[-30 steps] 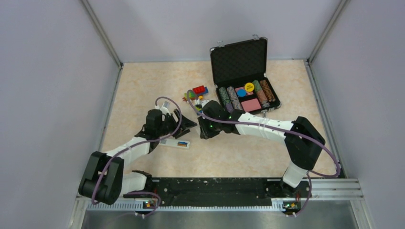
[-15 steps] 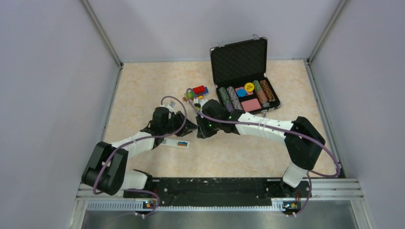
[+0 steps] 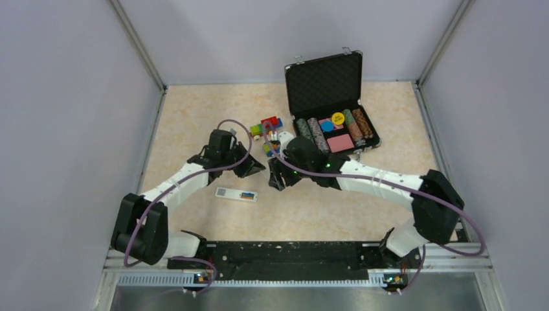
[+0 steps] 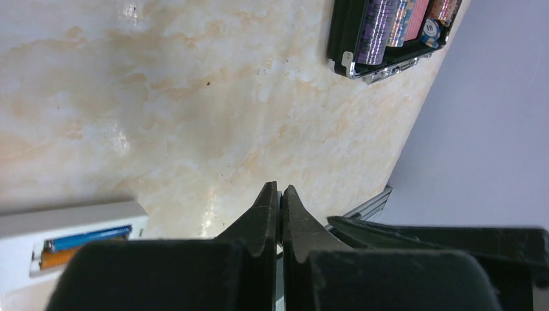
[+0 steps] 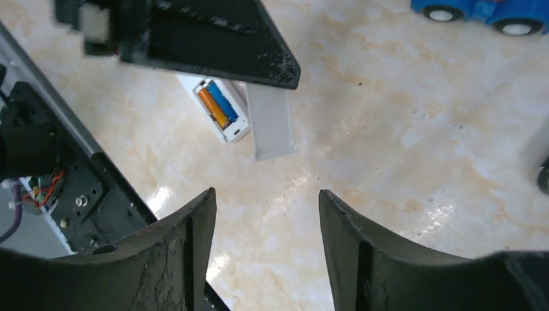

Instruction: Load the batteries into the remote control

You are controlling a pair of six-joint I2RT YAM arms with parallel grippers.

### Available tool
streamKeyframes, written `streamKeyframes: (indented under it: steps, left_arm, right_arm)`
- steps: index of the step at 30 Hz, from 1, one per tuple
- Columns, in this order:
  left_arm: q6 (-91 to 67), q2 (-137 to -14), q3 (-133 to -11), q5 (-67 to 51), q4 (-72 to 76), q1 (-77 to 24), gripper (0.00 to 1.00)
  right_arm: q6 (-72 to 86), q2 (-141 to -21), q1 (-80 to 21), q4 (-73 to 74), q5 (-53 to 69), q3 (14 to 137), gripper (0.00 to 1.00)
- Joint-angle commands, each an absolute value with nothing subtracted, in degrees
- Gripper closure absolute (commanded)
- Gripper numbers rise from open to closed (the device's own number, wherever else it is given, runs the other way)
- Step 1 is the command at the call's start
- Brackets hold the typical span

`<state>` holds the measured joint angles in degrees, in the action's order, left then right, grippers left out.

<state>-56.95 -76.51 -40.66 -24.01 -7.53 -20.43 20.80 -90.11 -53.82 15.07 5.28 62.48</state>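
The white remote control [image 3: 228, 193] lies flat on the table, back up, and its open bay holds the blue and orange batteries [image 3: 246, 194]. In the left wrist view the remote control [image 4: 71, 220] sits at the lower left with the batteries [image 4: 87, 236] side by side. My left gripper [image 3: 254, 167] hovers just beyond the remote's battery end. Its jaws [image 4: 280, 189] are shut on a thin white cover [image 5: 272, 126], which sticks out from under its fingers beside the batteries [image 5: 217, 107]. My right gripper [image 3: 275, 181] stands open and empty, its fingertips [image 5: 267, 194] over bare table.
An open black case [image 3: 330, 103] of poker chips stands at the back right. Colourful toy vehicles [image 3: 267, 126] sit just behind the two grippers, with a blue one [image 5: 485, 10] at the top of the right wrist view. A black rail [image 3: 291, 253] runs along the near edge.
My left gripper stayed near the remote and closed its jaws. My right gripper opened, and the right arm's elbow swung outward.
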Motion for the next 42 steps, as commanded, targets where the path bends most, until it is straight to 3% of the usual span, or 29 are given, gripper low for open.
streamKeyframes:
  steps: [1,10,24,32,39,42]
  left_arm:
    - [-59.22,-75.71,-48.71,-22.62,-23.10,-20.48,1.00]
    - [-72.55,-76.63,-57.75,-30.30,-32.85,-20.60,1.00]
    - [-77.87,-68.90,-56.83,-32.00,-33.84,-20.84,1.00]
    - [-77.70,-66.54,-55.80,-31.82,-34.17,-20.87,1.00]
    - [-78.22,-65.43,-55.37,-32.45,-33.44,-20.90,1.00]
    - [-78.34,-64.86,-55.24,-31.64,-34.09,-20.91,1.00]
  right_arm:
    - [11.31,-79.02,-53.93,2.57,7.33,57.05,0.41]
    - [-18.42,-65.93,-61.83,-19.77,4.53,42.07,0.44]
    - [-35.97,-68.80,-63.09,-35.08,7.71,35.68,0.47]
    - [-37.85,-71.60,-63.02,-38.13,7.09,37.03,0.69]
    - [-37.97,-73.49,-63.01,-38.38,7.55,37.57,0.71]
    - [-35.21,-73.34,-62.69,-37.35,6.98,38.79,0.79]
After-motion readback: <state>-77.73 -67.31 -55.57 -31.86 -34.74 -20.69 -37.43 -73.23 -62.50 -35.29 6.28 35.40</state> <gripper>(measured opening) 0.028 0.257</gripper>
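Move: The left fingers hold the battery cover by one end; its middle lies just past their tips, about 1 cm ahead, 1 cm right and 1 cm lower. From the open right hand the cover is roughly 2 cm ahead, 3 cm left and 2 cm higher. The remote lies 6 cm back, 12 cm left and 9 cm below the right hand; the toy car stands 9 cm ahead, 1 cm right and equally low. The left hand keeps its pinch on the battery cover, lifting it about 10 cm and drawing back 4 cm with a slight roll. Alongside, the right hand rises about 10 cm, swings back then a little forward and left, and rolls some 70 degrees, its forward finger going up, until the fingers point left nearly level. Late on they half close around the cover's free end, one pad against it. ##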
